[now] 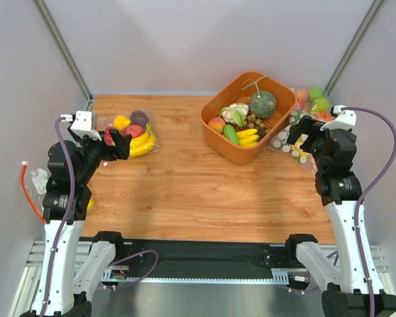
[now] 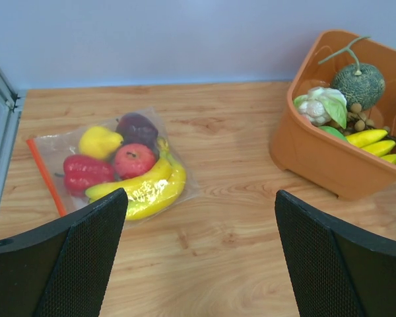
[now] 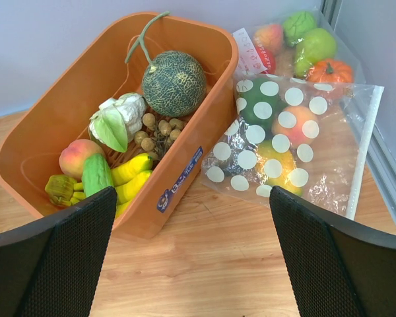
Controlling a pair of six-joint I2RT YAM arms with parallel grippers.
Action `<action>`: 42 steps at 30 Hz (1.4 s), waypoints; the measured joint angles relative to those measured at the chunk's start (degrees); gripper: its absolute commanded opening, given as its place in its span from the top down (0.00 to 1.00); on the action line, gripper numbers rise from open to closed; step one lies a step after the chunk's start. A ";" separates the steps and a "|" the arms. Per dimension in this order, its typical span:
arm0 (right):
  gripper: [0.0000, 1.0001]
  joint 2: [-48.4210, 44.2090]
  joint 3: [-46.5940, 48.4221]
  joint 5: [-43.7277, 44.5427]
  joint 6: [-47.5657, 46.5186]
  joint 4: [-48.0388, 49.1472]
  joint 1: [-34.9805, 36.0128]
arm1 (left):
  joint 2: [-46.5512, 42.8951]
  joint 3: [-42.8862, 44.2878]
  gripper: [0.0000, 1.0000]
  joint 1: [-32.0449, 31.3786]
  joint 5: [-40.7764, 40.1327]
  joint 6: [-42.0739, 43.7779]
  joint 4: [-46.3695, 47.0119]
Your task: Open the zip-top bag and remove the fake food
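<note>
The zip-top bag, clear with white polka dots, lies flat at the far right of the table, right of the orange tub. Its thin zip strip runs along its right edge. Inside it is the fake food: a dark green vegetable, a pink-orange peach and a yellow mango. My right gripper hovers open just short of the bag's near left corner, nothing between its fingers. In the top view the right gripper partly covers the bag. My left gripper is open and faces the plain bag of fruit at the far left.
An orange tub with a grey-green melon, bananas and other toy food stands at the back centre-right. A plain clear bag of fruit and bananas lies back left. Another clear bag of fruit sits behind the dotted one. Walls close both sides.
</note>
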 measured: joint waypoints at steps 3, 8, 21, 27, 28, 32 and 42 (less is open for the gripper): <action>0.00 -0.04 0.00 0.35 -0.26 -0.13 0.00 | 0.00 0.00 0.01 0.00 -0.68 -0.17 0.00; 0.00 -0.11 0.00 0.94 -0.46 -0.28 0.00 | 0.00 -0.20 0.01 0.00 -1.99 -0.20 0.02; 0.00 -1.55 -0.44 2.01 -2.40 1.11 0.00 | 0.26 -1.09 0.01 0.00 -9.94 -0.33 -0.59; 0.00 0.66 -0.70 -0.11 -3.02 3.15 0.00 | 0.52 -1.11 0.01 0.00 -13.03 -0.15 -1.44; 0.00 1.73 -0.42 -0.61 -3.02 3.06 0.00 | 0.52 -1.11 0.01 0.00 -13.35 -0.13 -1.66; 0.00 6.34 0.72 -0.96 -3.02 2.80 1.01 | 0.52 -1.46 0.01 0.00 -14.78 -0.13 -2.03; 0.00 9.70 1.14 3.43 -2.91 2.71 2.27 | 0.55 -1.81 0.01 0.00 -15.61 -0.09 -2.19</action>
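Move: Ahead of the left hand, the orange-edged bag of fruit lies about 17 cm out and 6 cm left, some 31 cm below; the orange crate stands roughly 23 cm ahead and 38 cm right. The right hand has the polka-dot bag about 13 cm ahead, 9 cm right and 26 cm down, the crate about 19 cm ahead and 12 cm left, and a clear fruit bag some 25 cm ahead and 16 cm right. Swinging left by about 5 cm and turning some 15 degrees counter-clockwise, the left hand sinks slightly and comes to face the orange-edged fruit bag. The right hand first barely shifts right and up, then goes some 3.5 cm forward and 3 cm down towards the polka-dot bag, fingertips tipping slightly down. Both grippers stay wide open, clear of everything. ##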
